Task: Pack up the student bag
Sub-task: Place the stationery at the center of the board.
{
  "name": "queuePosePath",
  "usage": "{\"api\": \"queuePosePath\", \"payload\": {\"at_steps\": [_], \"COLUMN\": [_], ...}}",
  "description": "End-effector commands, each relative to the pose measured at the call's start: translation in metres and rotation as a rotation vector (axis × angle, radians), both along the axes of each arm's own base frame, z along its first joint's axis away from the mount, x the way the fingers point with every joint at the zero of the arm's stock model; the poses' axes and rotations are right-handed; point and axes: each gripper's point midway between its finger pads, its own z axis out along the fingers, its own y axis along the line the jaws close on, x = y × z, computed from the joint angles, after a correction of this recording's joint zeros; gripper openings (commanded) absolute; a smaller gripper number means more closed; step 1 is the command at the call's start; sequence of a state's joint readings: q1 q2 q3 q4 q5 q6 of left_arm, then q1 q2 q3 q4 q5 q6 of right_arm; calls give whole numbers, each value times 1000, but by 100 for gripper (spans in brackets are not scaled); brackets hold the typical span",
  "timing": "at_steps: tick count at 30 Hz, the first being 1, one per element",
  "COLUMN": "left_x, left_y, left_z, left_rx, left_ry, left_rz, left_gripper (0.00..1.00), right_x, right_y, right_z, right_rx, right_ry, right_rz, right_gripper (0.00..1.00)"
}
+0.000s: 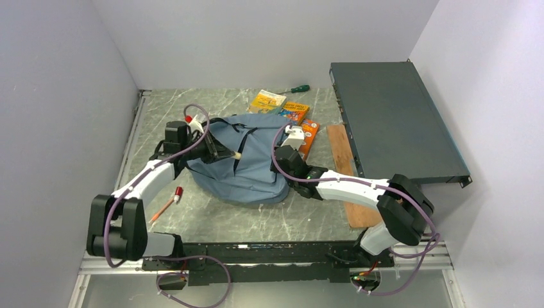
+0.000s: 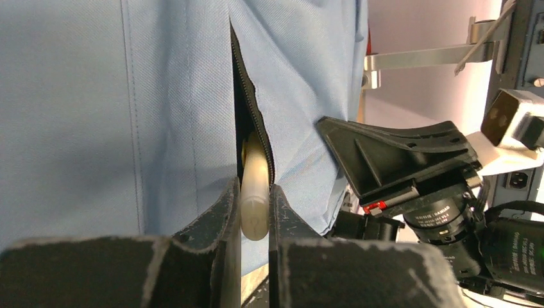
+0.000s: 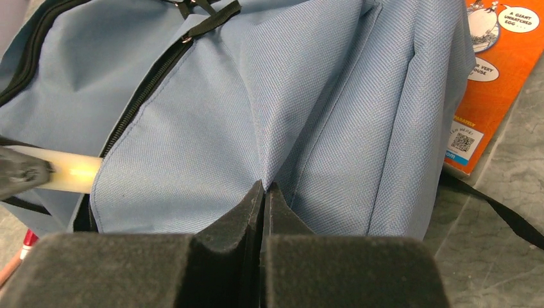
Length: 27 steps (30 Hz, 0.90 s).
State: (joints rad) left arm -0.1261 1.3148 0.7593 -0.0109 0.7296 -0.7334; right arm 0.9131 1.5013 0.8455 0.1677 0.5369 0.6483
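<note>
The student bag (image 1: 247, 163), soft grey-blue fabric, lies flat in the middle of the table. Its black zip opening (image 2: 247, 115) gapes a little. My left gripper (image 2: 254, 192) is shut on a cream-coloured round stick (image 2: 255, 205), whose far end sits inside that zip opening. From above, the left gripper (image 1: 226, 154) is at the bag's left side. My right gripper (image 3: 264, 186) is shut on a puckered fold of the bag's fabric (image 3: 212, 115), and the stick (image 3: 70, 172) shows at the left. In the top view the right gripper (image 1: 280, 156) rests on the bag's right part.
Behind the bag lie a yellow book (image 1: 267, 101), two orange books (image 1: 294, 112) (image 1: 308, 136) and a green-handled screwdriver (image 1: 296, 88). A wooden board (image 1: 349, 173) and a flat dark grey metal box (image 1: 391, 122) are on the right. A red-capped pencil (image 1: 168, 202) lies near the left arm.
</note>
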Motion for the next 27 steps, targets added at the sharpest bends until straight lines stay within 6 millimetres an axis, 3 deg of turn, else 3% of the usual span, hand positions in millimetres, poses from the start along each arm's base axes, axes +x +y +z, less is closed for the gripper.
{"api": "queuePosePath", "payload": {"at_steps": [1, 5, 7, 11, 14, 16, 27], "left_x": [-1, 2, 1, 3, 3, 2, -2], "left_y": [-29, -47, -53, -44, -33, -27, 13], "left_z": [8, -11, -15, -24, -23, -23, -13], "left_rx": [-69, -39, -46, 30, 102, 136, 370], "left_ry": [37, 124, 145, 137, 114, 105, 23], "left_rz": [-112, -122, -130, -99, -67, -49, 46], "left_gripper": [0, 0, 7, 42, 82, 97, 98], "right_x": [-1, -1, -1, -1, -2, -2, -2], "right_y": [14, 16, 17, 19, 18, 17, 18], "right_z": [28, 30, 31, 32, 32, 31, 29], "right_rx": [115, 119, 119, 120, 112, 107, 93], "right_ry": [-38, -39, -39, -38, -39, -39, -37], "right_rz": [38, 43, 49, 56, 62, 61, 68], "right_gripper": [0, 0, 0, 0, 0, 0, 0]}}
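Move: The left hand holds the yellow stationery stick, its front end already in the bag's zipped slit. The slit's mouth is about 3 cm to this hand's right, 1 cm ahead and 2 cm lower. The right hand, shut on the bag's cloth, has that mouth roughly 10 cm to its left, level with it. The orange book lies some 24 cm right of the left hand, 5 cm ahead and 14 cm below; the red-capped marker is about 19 cm left, 14 cm back and 15 cm below. The left hand pushes the pinched stick rightward and down into the zipped slit, about 4 cm each way with the fingers tipping slightly downward, then opens wide and lets go of it. It draws back to the left by some 3 cm, rising a little and rolling about 15 degrees so its left side comes up, while the right hand stays put with its shut fingers keeping hold of the cloth beside the slit. ##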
